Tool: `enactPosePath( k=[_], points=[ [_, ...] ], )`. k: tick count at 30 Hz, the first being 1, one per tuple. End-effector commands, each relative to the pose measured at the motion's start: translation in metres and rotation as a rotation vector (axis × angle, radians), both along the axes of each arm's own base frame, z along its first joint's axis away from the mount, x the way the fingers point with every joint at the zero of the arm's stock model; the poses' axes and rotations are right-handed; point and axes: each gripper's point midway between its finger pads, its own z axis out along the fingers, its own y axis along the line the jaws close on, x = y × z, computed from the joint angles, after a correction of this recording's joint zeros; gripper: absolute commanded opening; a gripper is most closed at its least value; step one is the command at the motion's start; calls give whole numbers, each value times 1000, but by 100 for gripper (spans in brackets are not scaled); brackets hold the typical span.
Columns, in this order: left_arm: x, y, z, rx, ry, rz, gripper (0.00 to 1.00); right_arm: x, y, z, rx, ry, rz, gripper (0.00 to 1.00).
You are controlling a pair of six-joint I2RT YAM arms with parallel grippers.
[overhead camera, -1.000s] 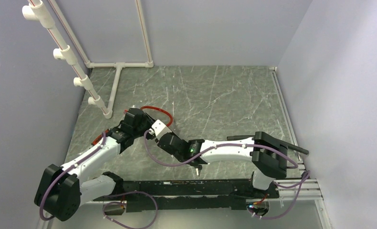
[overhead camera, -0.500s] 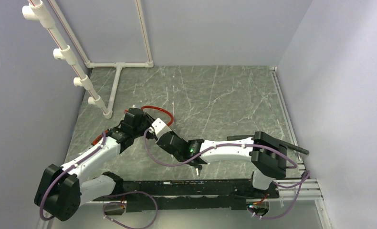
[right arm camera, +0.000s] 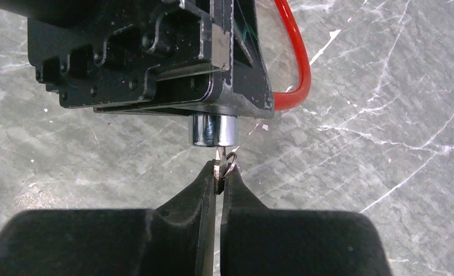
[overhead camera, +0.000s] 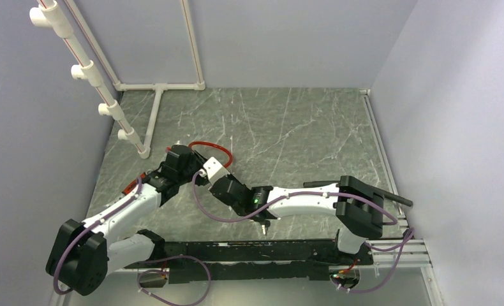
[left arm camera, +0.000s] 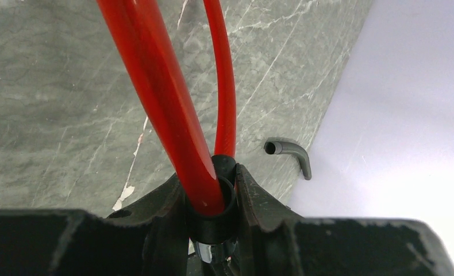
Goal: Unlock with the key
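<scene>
A cable lock with a red loop [overhead camera: 209, 148] and a black body is held up over the left middle of the table. My left gripper [left arm camera: 211, 202] is shut on the lock's black body [left arm camera: 214, 215], with the red cable [left arm camera: 161, 98] rising between its fingers. In the right wrist view the lock's silver cylinder end [right arm camera: 214, 130] sticks out below the left gripper's black housing. My right gripper [right arm camera: 218, 179] is shut on a small silver key [right arm camera: 218, 165] with a ring, its tip at the cylinder's face.
A white PVC pipe frame [overhead camera: 103, 95] stands at the back left. A grey bent tube [left arm camera: 291, 154] lies by the right wall in the left wrist view. Black rails [overhead camera: 256, 258] run along the near edge.
</scene>
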Motion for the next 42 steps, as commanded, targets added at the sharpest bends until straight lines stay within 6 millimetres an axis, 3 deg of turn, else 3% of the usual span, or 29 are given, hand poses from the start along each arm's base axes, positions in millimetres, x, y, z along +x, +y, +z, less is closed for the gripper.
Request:
enactPosePath(
  k=[1,9,20,34,38,42],
  points=[
    [6,-12,23,-76,-85,-30,0,-3,25,34,141,-18,48,0],
    [2,-15,38,-118,-145,-58,0,-10,18,43,274,92,158,0],
    [-6,-16,48,-170,-226,-91,0,-20,9,76,504,217,313,0],
    [-15,-27,78,-277,-446,-185,0,-43,2,113,709,391,569,0],
    [-22,-28,96,-334,-569,-213,0,-46,-1,129,831,470,641,0],
    [-30,-30,113,-384,-676,-251,0,-61,-2,140,948,576,733,0]
  ],
)
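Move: The right hand pinches the key; the lock cylinder around it sits just off those fingertips, about 3 cm ahead, 2 cm left and 1 cm higher. From the left hand, which grips the lock, the cylinder is some 1 cm back and 1 cm right, at its height. The red cable loop arches about 8 cm ahead, 1 cm left and 7 cm below that hand. Relative to the right hand, the spare keys lie roughly 6 cm back, 16 cm right and 12 cm below. Upward together, after a tiny dip, go both hands with lock and key between them: the left about 7 cm, easing right, the right some 6 cm and 3 cm back. The right keeps its pinch and rolls clockwise behind the key, its fingers swinging from forward-left to nearly straight left; the left keeps its grip and tips its fingers up to almost level, so the two twist against each other about the key. ##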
